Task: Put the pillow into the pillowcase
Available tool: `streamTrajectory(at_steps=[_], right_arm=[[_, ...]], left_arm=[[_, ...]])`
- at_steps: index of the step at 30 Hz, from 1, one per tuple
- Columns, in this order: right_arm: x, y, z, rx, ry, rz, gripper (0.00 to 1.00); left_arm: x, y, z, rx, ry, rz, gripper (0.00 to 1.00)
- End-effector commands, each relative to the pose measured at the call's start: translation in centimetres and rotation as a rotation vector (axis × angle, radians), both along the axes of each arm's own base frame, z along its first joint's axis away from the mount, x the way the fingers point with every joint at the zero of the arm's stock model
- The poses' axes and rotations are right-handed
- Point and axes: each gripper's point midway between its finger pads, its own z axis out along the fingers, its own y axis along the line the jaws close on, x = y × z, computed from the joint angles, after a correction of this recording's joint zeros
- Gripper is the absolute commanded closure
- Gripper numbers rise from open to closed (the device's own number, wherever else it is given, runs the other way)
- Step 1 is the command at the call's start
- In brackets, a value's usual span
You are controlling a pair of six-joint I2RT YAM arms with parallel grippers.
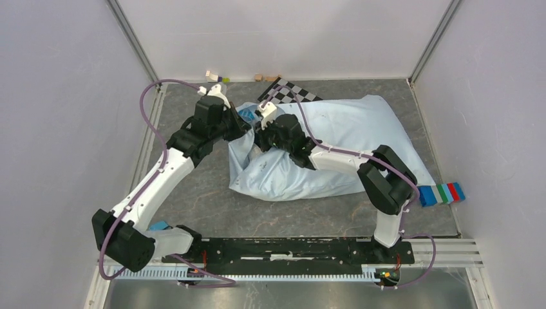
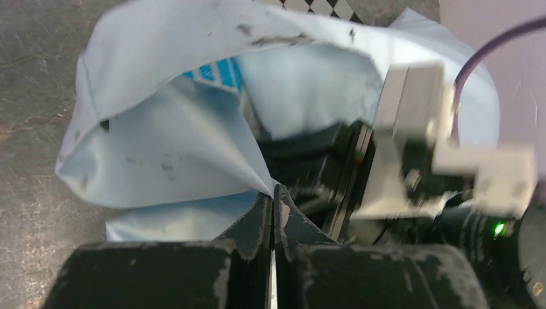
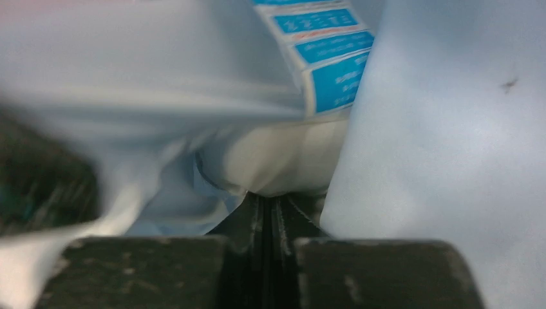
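Observation:
The light-blue pillowcase (image 1: 335, 145) lies bulging across the middle of the table, its mouth at the left end. My left gripper (image 1: 243, 121) is at that mouth. In the left wrist view its jaws (image 2: 273, 193) are shut on the pillowcase's (image 2: 167, 148) edge, holding the mouth agape. My right gripper (image 1: 263, 132) reaches into the mouth. In the right wrist view its tips (image 3: 273, 196) are shut right by the cream-white pillow (image 3: 283, 161), with pale blue cloth (image 3: 444, 141) all round. A blue-and-white label (image 3: 325, 58) shows inside. Most of the pillow is hidden in the case.
A black-and-white checkerboard panel (image 1: 291, 92) lies partly under the pillowcase's far edge. A striped coloured block (image 1: 443, 193) sits at the right wall. Small bits (image 1: 217, 77) lie by the back wall. The right arm's wrist (image 2: 412, 154) is close beside my left gripper.

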Motion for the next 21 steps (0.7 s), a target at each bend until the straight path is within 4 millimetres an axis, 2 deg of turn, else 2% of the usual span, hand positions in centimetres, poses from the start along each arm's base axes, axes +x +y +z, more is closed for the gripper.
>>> streamTrajectory(at_steps=[1, 2, 4, 6, 8, 12, 16, 17, 19, 21], right_arm=[[3.0, -0.1, 1.9, 0.081, 0.055, -0.101, 0.86], [2.7, 0.1, 2.7, 0.094, 0.050, -0.097, 0.78], [2.0, -0.2, 3.9, 0.095, 0.030, -0.112, 0.68], [0.7, -0.6, 4.7, 0.096, 0.017, -0.105, 0.60], [-0.5, -1.3, 5.1, 0.085, 0.021, -0.112, 0.53], [-2.8, -2.6, 4.9, 0.002, 0.025, -0.130, 0.43], [-5.8, -3.3, 3.8, -0.159, 0.013, -0.132, 0.36], [-7.1, -3.6, 3.7, -0.211, -0.004, -0.136, 0.34], [-8.6, -4.5, 5.0, -0.238, -0.057, -0.190, 0.28], [-9.1, -5.8, 6.3, -0.215, -0.050, -0.242, 0.26]], left_arm=[[-1.3, -1.3, 1.8, -0.105, -0.038, -0.052, 0.98], [-1.3, -1.2, -0.2, -0.075, 0.016, -0.044, 0.98], [-1.3, -0.9, -2.9, -0.026, 0.085, -0.032, 0.98], [-1.0, -0.1, -4.3, 0.015, 0.111, 0.003, 0.97], [-0.5, 0.9, -5.0, 0.044, 0.113, 0.044, 0.91], [0.1, 2.2, -5.5, 0.059, 0.125, 0.095, 0.95], [0.2, 1.4, -5.9, 0.025, 0.130, 0.062, 0.98], [0.0, 1.1, -6.0, 0.013, 0.134, 0.045, 0.98], [-0.1, 0.9, -6.3, 0.001, 0.136, 0.037, 0.98], [-0.2, 0.8, -6.8, -0.001, 0.146, 0.036, 0.98]])
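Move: The right gripper is shut inside the pillowcase mouth; the bare end of the pillow shows about 6 cm back from it, 1 cm to its left and 8 cm lower. The rim held by the left fingers is some 3 cm ahead and 2 cm left of the right hand, about 5 cm above it. The blue box inside is roughly 7 cm ahead, 3 cm left and 8 cm lower. From the left hand, that pillow end lies about 7 cm back, 1 cm right and 15 cm down. Open the right gripper wide and, after a slight nudge forward, draw it back out of the pillowcase mouth about 8 cm, rising some 4 cm and drifting a little left, so the spread fingers hang over the pillow end. Meanwhile lower the left gripper about 7 cm with the rim, easing its pinch briefly on the way and closing again. ##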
